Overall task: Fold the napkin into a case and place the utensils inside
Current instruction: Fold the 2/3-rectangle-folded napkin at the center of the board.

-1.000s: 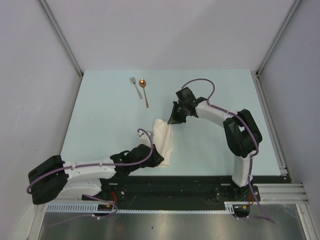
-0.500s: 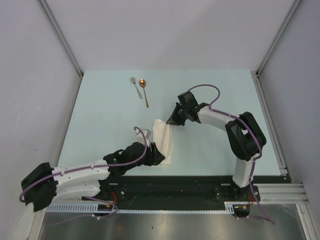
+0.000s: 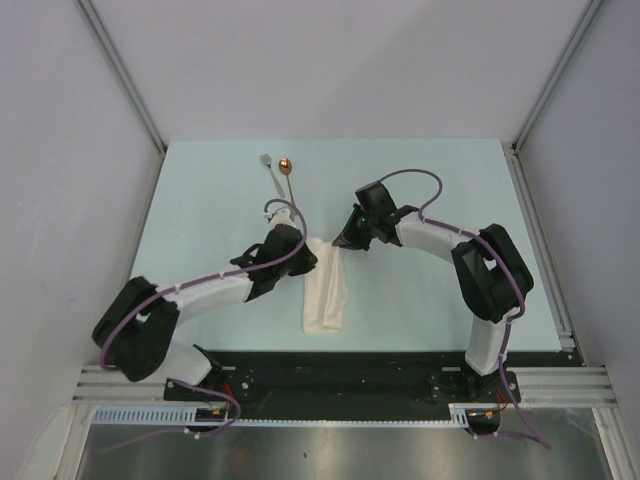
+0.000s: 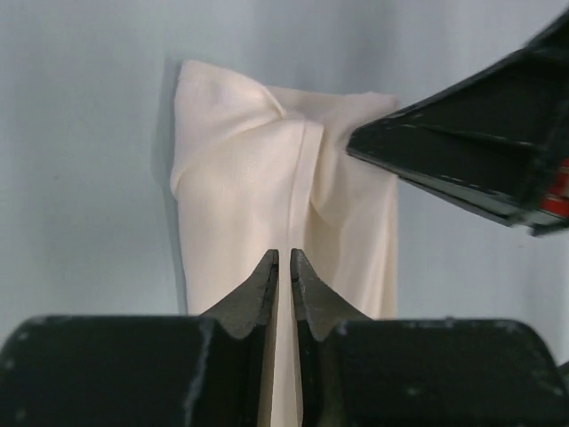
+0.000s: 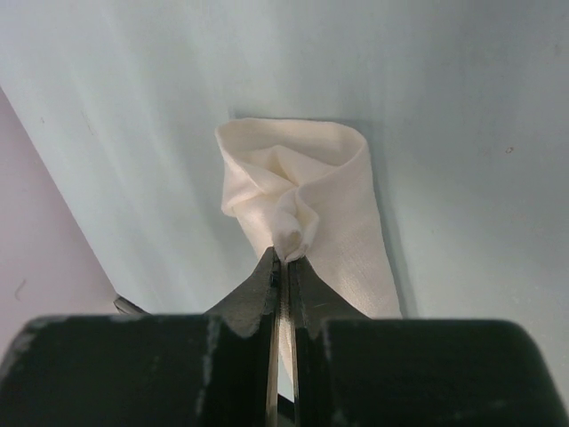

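The napkin (image 3: 325, 295) lies as a narrow cream strip in the middle of the table, also in the left wrist view (image 4: 267, 178). My right gripper (image 3: 341, 245) is shut on its far end, where cloth bunches at the tips (image 5: 286, 256). My left gripper (image 3: 308, 263) hovers just left of that end. Its jaws (image 4: 284, 253) are shut to a thin slit over the strip, with no cloth bunched at the tips. The right gripper's fingers (image 4: 462, 160) show beside it. The fork (image 3: 270, 172) and the copper-bowled spoon (image 3: 287, 166) lie at the back. My left arm's cable covers the spoon's handle.
The pale blue table (image 3: 450, 200) is boxed in by grey walls with metal posts at the back corners. A black rail (image 3: 350, 375) with both arm bases runs along the near edge. The left arm stretches diagonally across the near left of the table.
My left gripper has let go of the napkin's near end and swung up to its far end beside the right gripper. The napkin now lies straighter. The right gripper has barely moved.
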Tool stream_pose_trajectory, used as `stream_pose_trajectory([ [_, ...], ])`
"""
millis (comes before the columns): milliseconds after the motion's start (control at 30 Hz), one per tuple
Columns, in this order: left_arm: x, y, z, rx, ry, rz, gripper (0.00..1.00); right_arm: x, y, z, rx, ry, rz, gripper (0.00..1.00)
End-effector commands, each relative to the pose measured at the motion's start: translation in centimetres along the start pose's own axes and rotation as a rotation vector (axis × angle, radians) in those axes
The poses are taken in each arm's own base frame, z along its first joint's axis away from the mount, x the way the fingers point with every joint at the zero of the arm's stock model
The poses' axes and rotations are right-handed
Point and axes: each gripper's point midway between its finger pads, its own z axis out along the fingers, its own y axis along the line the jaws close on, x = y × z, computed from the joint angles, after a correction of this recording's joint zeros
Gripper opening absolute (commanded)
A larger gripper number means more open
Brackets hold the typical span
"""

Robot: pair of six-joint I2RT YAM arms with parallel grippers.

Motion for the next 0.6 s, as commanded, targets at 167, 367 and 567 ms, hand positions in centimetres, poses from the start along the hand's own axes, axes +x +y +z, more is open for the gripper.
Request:
stream_pose_trajectory([
  [167, -0.4, -1.5, 6.9, 0.041, 0.063, 0.055, 0.12, -0.9, 1.9, -1.6, -0.051, -0.044, -0.005, 0.00],
  [367, 1.0, -1.5, 9.1, 0.042, 0.115, 0.044, 0.10, -0.8, 2.6, -1.0, -0.077, -0.026, 0.012, 0.00],
  [567, 1.9, -0.8, 9.2, 0.048, 0.126, 0.039, 0.10, -0.3, 2.9, 0.4, -0.106, 0.009, 0.050, 0.00],
])
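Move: The left hand, nearly shut and empty, is above the left side of the napkin strip; the spot on its fold beside the right fingers lies about 5 cm ahead, 4 cm right and 8 cm below. The right fingertips are some 6 cm ahead, 6 cm right and 2 cm lower; the strip's far end is about 9 cm ahead, 3 cm right and 9 cm below. From the right hand, pinching the raised edge, that spot is about 2 cm left, 1 cm back, 6 cm below. Down, forward and to the right in one slant, the left hand sinks about 7 cm and goes some 4 cm each of the other ways, tipping slightly further down; the last part is mostly straight down. Its nearly closed fingertips come in under the right fingers, onto the napkin at the twisted fold. The right hand stays almost in place and keeps its pinch on the raised edge. ##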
